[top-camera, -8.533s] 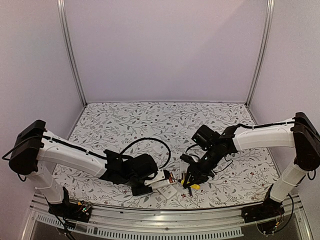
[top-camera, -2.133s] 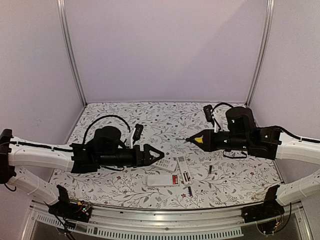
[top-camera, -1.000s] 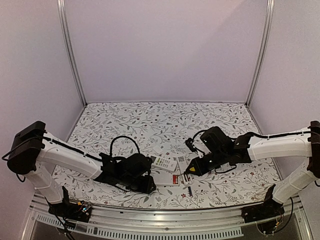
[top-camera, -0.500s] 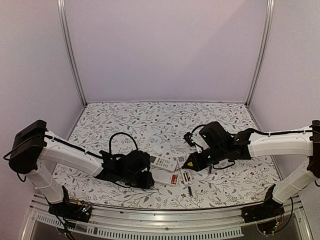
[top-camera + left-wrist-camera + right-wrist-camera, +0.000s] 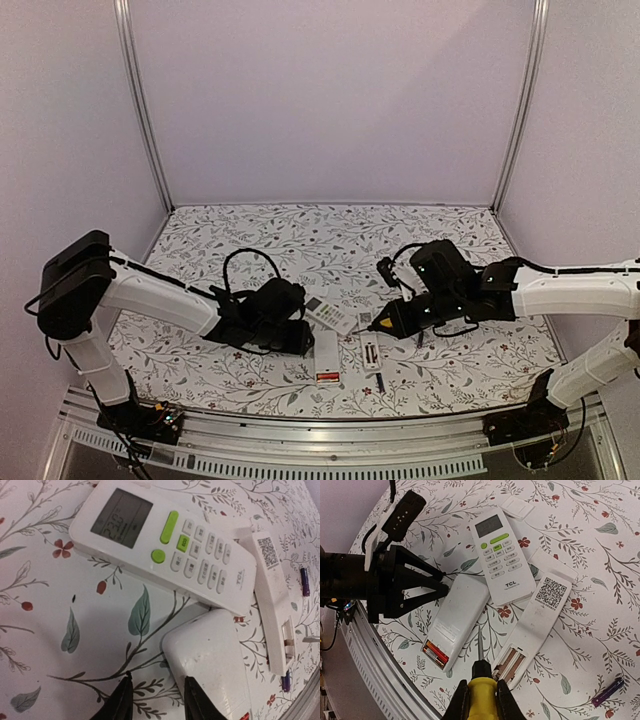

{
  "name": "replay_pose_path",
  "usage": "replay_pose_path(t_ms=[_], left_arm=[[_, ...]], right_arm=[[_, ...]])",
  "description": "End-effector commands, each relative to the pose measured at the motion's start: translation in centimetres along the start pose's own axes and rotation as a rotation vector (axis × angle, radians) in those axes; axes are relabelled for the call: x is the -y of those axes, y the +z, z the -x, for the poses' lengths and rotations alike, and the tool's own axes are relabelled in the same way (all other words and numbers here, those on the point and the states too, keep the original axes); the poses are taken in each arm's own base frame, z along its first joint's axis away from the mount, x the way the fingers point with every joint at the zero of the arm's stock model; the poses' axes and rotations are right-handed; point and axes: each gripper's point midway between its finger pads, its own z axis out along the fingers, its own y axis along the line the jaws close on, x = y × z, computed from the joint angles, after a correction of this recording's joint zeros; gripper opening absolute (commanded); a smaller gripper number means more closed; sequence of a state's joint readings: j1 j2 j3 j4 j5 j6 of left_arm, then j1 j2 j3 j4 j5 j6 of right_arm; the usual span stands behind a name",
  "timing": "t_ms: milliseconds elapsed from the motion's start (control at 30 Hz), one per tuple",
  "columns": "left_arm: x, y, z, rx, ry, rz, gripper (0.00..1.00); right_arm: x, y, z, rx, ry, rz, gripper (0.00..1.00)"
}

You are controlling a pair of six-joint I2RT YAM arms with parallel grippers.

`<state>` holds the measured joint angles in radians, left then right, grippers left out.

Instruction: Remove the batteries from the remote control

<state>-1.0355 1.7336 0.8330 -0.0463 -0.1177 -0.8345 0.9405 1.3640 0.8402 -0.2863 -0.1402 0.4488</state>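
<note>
A white remote control point(image 5: 462, 615) lies face down, its open bay showing red and orange batteries point(image 5: 436, 655) point(image 5: 327, 377). My left gripper point(image 5: 159, 702) point(image 5: 303, 338) is open at that remote's far end point(image 5: 210, 655), one finger over its corner. A slim remote with a QR label point(image 5: 540, 612) point(image 5: 370, 350) lies face down with an empty bay. Loose dark batteries point(image 5: 607, 692) point(image 5: 305, 575) point(image 5: 380, 381) rest on the cloth. Above the two bays, my right gripper point(image 5: 482, 690) point(image 5: 385, 325) is shut on a yellow-handled screwdriver point(image 5: 481, 702).
A third remote with green buttons point(image 5: 500, 562) point(image 5: 165, 545) point(image 5: 327, 313) lies face up beside the others. Two white battery covers point(image 5: 517, 507) point(image 5: 552, 565) sit behind them. The table's metal near edge point(image 5: 320, 440) runs close below the remotes.
The remote with the red batteries has swung from crosswise to pointing at the near edge. My left gripper moved forward to its far end. The right gripper drifted slightly right.
</note>
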Motion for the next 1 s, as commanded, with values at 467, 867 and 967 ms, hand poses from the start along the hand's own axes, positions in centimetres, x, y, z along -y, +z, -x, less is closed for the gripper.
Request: replay_pose_path(t_ms=[467, 867, 967], left_arm=[[3.6, -3.1, 2.5, 0.075, -0.077, -0.067, 0.86], [3.4, 0.1, 1.6, 0.028, 0.016, 0.108, 1.0], [3.2, 0.7, 1.3, 0.019, 0.028, 0.143, 1.0]], right_arm=[[-1.7, 0.1, -4.0, -0.095, 0.083, -0.003, 0.0], [-3.6, 0.1, -5.8, -0.114, 0.224, -0.071, 0.0], [-4.2, 0.5, -6.1, -0.133, 0.234, -0.076, 0.0]])
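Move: The battery remote, back up, has its middle about 4 cm to the right of the left hand and 3 cm back, just below fingertip height; the screen remote lies some 8 cm ahead and 4 cm right, the emptied remote about 12 cm right and 1 cm ahead. For the right hand, holding the screwdriver, the battery bay is roughly 10 cm left, 6 cm back and 11 cm below; the emptied remote is 2 cm left and 1 cm ahead, the loose battery 8 cm straight back, both 11 cm below. The left hand lifts about 5 cm from beside the battery remote's left edge, spreads its part-open fingers fully while shifting some 4 cm right over the remote's far half, then sinks back to its old height with one finger on either side, not yet closing. Meanwhile the right hand keeps its grip on the screwdriver and draws about 7 cm back towards the base, sinking a couple of centimetres and tipping some 10 degrees, to bring the blade nearer the battery bay at the remote's near end. ##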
